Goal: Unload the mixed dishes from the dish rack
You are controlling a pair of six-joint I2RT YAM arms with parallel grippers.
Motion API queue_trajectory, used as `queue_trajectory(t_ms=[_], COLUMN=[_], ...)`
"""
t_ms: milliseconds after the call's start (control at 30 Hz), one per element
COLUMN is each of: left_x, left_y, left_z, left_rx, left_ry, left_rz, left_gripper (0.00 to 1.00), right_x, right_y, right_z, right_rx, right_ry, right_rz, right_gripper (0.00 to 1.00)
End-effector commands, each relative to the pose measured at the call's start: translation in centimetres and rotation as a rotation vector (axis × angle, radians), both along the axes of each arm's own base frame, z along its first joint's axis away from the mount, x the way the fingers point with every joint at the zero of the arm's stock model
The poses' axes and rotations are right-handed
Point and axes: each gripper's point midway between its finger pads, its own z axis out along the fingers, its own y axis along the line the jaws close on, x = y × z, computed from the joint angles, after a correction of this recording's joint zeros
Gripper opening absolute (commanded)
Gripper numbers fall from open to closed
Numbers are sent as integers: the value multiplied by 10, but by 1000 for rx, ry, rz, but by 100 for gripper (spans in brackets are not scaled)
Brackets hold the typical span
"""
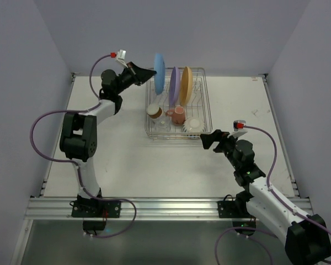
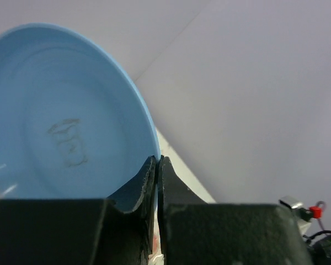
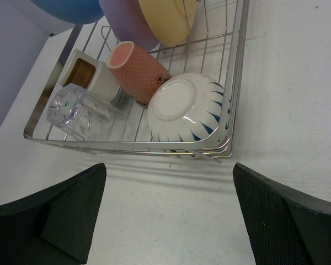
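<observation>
The dish rack [image 1: 205,110] is a silver wire basket in the middle of the table. My left gripper [image 1: 152,72] is shut on the rim of the blue plate [image 1: 159,72], which stands on edge higher than the purple plate [image 1: 175,85] and yellow-orange plate [image 1: 186,85]. In the left wrist view the fingertips [image 2: 166,165] pinch the blue plate [image 2: 60,116]. The rack's near half holds a brown cup [image 3: 91,77], pink mug [image 3: 140,69], clear glass [image 3: 77,110] and upturned white bowl [image 3: 182,105]. My right gripper [image 1: 212,138] is open and holds nothing, just in front of the rack's near rim [image 3: 127,146].
Grey walls close in the table on the left, back and right. White tabletop [image 1: 127,160] lies in front of and beside the rack. A metal rail [image 1: 165,207] runs along the near edge, where both arm bases are bolted.
</observation>
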Motion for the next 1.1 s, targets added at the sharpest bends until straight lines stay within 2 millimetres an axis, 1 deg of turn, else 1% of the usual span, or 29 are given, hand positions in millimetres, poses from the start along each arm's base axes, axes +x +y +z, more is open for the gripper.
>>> queue_trajectory(t_ms=[0, 100, 200, 233, 267, 300, 333, 367, 400, 433, 467, 500, 533, 567, 600, 633, 667, 700, 733, 767, 800, 867, 900, 933, 967, 1000, 1067], left_x=[-46, -56, -61, -65, -61, -57, -57, -56, -48, -52, -49, -45, -42, -42, -35, -41, -42, -39, -44, -44, -45, -47, -48, -50, -51, -50, -48], left_y=[6, 10, 18, 23, 24, 27, 31, 35, 42, 48, 54, 62, 76, 85, 102, 112, 121, 137, 146, 154, 169, 188, 205, 212, 218, 228, 231], left_z=[82, 93, 102, 109, 103, 101, 99, 99, 95, 103, 89, 82, 76, 74, 68, 59, 55, 49, 38, 33, 23, 4, -3, -19, -25, -38, -49], left_rx=[-162, -199, -187, -176, -154, -110, -80, -55, -5, 23, 64, 141, 189, 228, 286, 323, 347, 385, 414, 432, 460, 505, 524, 553, 564, 584, 605], left_ry=[-189, -189, -216, -235, -184, -210, -167, -162, -184, -200, -127, -148, -89, -81, -71, -25, -8, 12, 51, 71, 105, 172, 210, 256, 277, 312, 335], left_rz=[-159, -199, -180, -165, -148, -115, -87, -60, 5, 48, 89, 150, 258, 312, 425, 468, 516, 603, 640, 680, 756, 845, 935, 967, 998, 1048, 1062], left_gripper=[0, 0, 0, 0, 0, 0, 0, 0, 0, 0, 0, 0, 0, 0, 0, 0, 0, 0, 0, 0, 0, 0, 0, 0, 0, 0, 0], right_x=[5, 5, 5, 5, 5, 5, 5, 5, 6, 6, 6, 6, 6, 6, 7, 7, 7, 7, 7, 7, 7, 7, 7, 6, 6, 6, 7], right_y=[7, 7, 7, 7, 7, 7, 8, 8, 8, 8, 9, 9, 9, 9, 9, 9, 9, 9, 9, 9, 9, 9, 8, 8, 8, 8, 8], right_z=[23, 23, 23, 24, 23, 23, 23, 22, 23, 22, 23, 22, 22, 21, 21, 21, 21, 22, 22, 22, 22, 22, 22, 22, 22, 22, 21], right_rx=[14, 13, 13, 13, 13, 13, 13, 12, 13, 12, 11, 11, 10, 9, 9, 10, 10, 10, 11, 11, 10, 10, 11, 10, 10, 11, 10], right_ry=[-49, -50, -48, -50, -48, -48, -48, -45, -47, -44, -46, -41, -38, -37, -35, -35, -35, -34, -36, -34, -34, -35, -36, -36, -36, -38, -35], right_rz=[27, 29, 29, 27, 29, 30, 30, 30, 32, 33, 35, 35, 33, 33, 33, 32, 33, 35, 33, 36, 35, 33, 32, 32, 30, 30, 29], right_gripper=[99, 99, 99, 99, 99, 99, 99, 99, 99, 99, 99, 99, 99, 99, 99, 99, 99, 99, 99, 99, 99, 99, 99, 99, 99, 99, 99])
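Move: The left hand holds the blue plate by its rim, over the rack's left side. The bare table it is carried towards lies about 23 cm left, 7 cm back and 26 cm below. The purple plate stands 8 cm right, 2 cm ahead and 14 cm lower; the white cup is 6 cm back, 1 cm left, and the pink mug 7 cm back, 10 cm right, both 20 cm down. That bare spot is roughly 48 cm left, 17 cm ahead and 14 cm below the right hand. Up and a little back first, the left hand raises the blue plate some 9 cm higher, then sweeps it left by about 19 cm, away from the purple plate and off the rack's left side, sinking quickly towards the bare table. The wrist swings counter-clockwise through roughly 50 degrees with some tilt as the shut fingers keep their pinch on the rim. ##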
